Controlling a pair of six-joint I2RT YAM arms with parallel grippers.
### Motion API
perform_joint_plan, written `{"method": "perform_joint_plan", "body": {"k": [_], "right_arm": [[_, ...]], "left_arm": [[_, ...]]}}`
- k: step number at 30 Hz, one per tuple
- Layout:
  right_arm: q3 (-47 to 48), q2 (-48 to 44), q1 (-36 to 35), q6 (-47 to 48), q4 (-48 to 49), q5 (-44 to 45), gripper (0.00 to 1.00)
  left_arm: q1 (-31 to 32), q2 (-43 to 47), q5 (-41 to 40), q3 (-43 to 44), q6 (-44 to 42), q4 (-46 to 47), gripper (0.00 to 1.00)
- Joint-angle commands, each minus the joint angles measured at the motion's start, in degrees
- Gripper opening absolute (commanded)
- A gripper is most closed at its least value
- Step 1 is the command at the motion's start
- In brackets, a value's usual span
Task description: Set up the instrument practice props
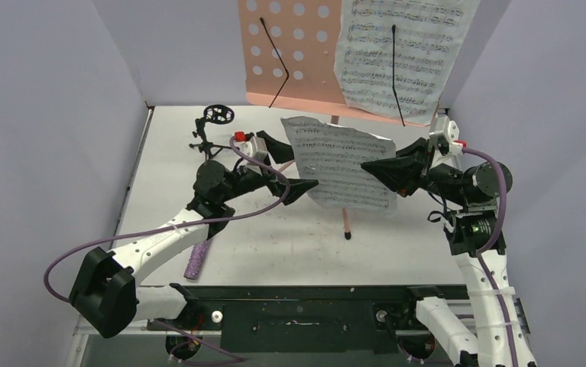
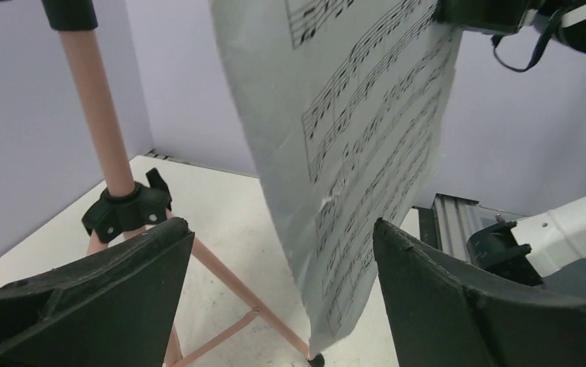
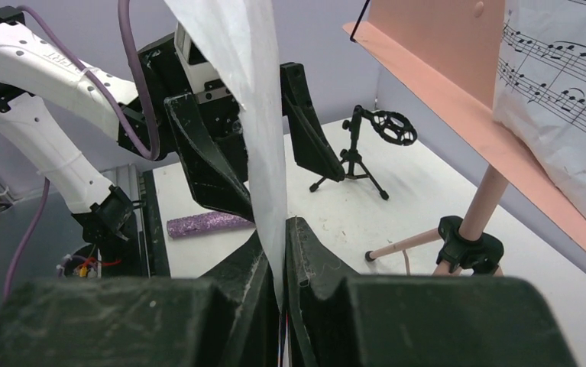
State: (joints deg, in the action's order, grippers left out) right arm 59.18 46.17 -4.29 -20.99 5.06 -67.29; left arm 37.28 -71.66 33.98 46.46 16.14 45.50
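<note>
The pink perforated music stand [image 1: 289,46] stands at the back, with one white sheet-music page [image 1: 396,53] resting on its right half. A second page [image 1: 343,168] hangs upright in mid-air in front of it. My right gripper [image 3: 283,229] is shut on that page's edge [image 3: 251,99]. My left gripper [image 2: 280,224] is open, with one finger on each side of the page's [image 2: 366,153] other edge and not touching it. The purple glitter microphone [image 1: 198,258] lies on the table near the left arm. The small black mic stand [image 1: 213,122] stands at the back left, its ring without a microphone in it.
The music stand's pink legs [image 2: 228,283] and black hub [image 2: 125,210] are just under the hanging page. Grey walls close in the table's left, back and right. A black rail [image 1: 297,294] runs along the near edge.
</note>
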Motion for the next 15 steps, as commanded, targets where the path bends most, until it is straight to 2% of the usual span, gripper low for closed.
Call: {"method": "perform_joint_plan", "body": {"k": [1, 6, 11, 15], "right_arm": [[0.5, 1.6, -2.0, -2.0, 8.2, 1.4, 0.05], [0.3, 2.8, -4.9, -0.5, 7.3, 3.6, 0.05], [0.9, 4.7, -8.0, 1.7, 5.6, 5.6, 0.05], [1.4, 5.9, -10.4, 4.7, 2.9, 7.8, 0.05]], "left_arm": [[-0.4, -1.7, 5.4, 5.2, 5.6, 7.9, 0.83], [-0.4, -3.7, 6.0, 7.5, 9.3, 11.5, 0.71], [-0.5, -4.4, 8.2, 9.1, 11.7, 11.0, 0.56], [-0.9, -4.3, 8.9, 8.6, 12.6, 10.7, 0.38]]}}
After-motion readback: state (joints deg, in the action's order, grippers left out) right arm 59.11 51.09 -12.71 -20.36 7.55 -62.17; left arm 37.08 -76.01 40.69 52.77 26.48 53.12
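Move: Roughly 6 cm to the right of the left hand and about level in reach is the middle of the loose sheet, some 3 cm higher, with its left edge right at the open fingers. The stand's ledge is about 9 cm ahead, 6 cm right and 6 cm above; the stand's hub is 7 cm ahead, 5 cm right and 10 cm below. For the right hand, which already pinches the sheet, the left gripper lies about 10 cm left, level in reach, 5 cm lower. Rising about 4 cm and easing slightly back and right, the left hand brings its fingers around the sheet's left edge, one on each face, and closes them from nearly wide to about half, turning some 10 degrees clockwise. The right hand, still pinching the sheet near its right edge, carries it about 3 cm left and a little forward towards the left gripper. ##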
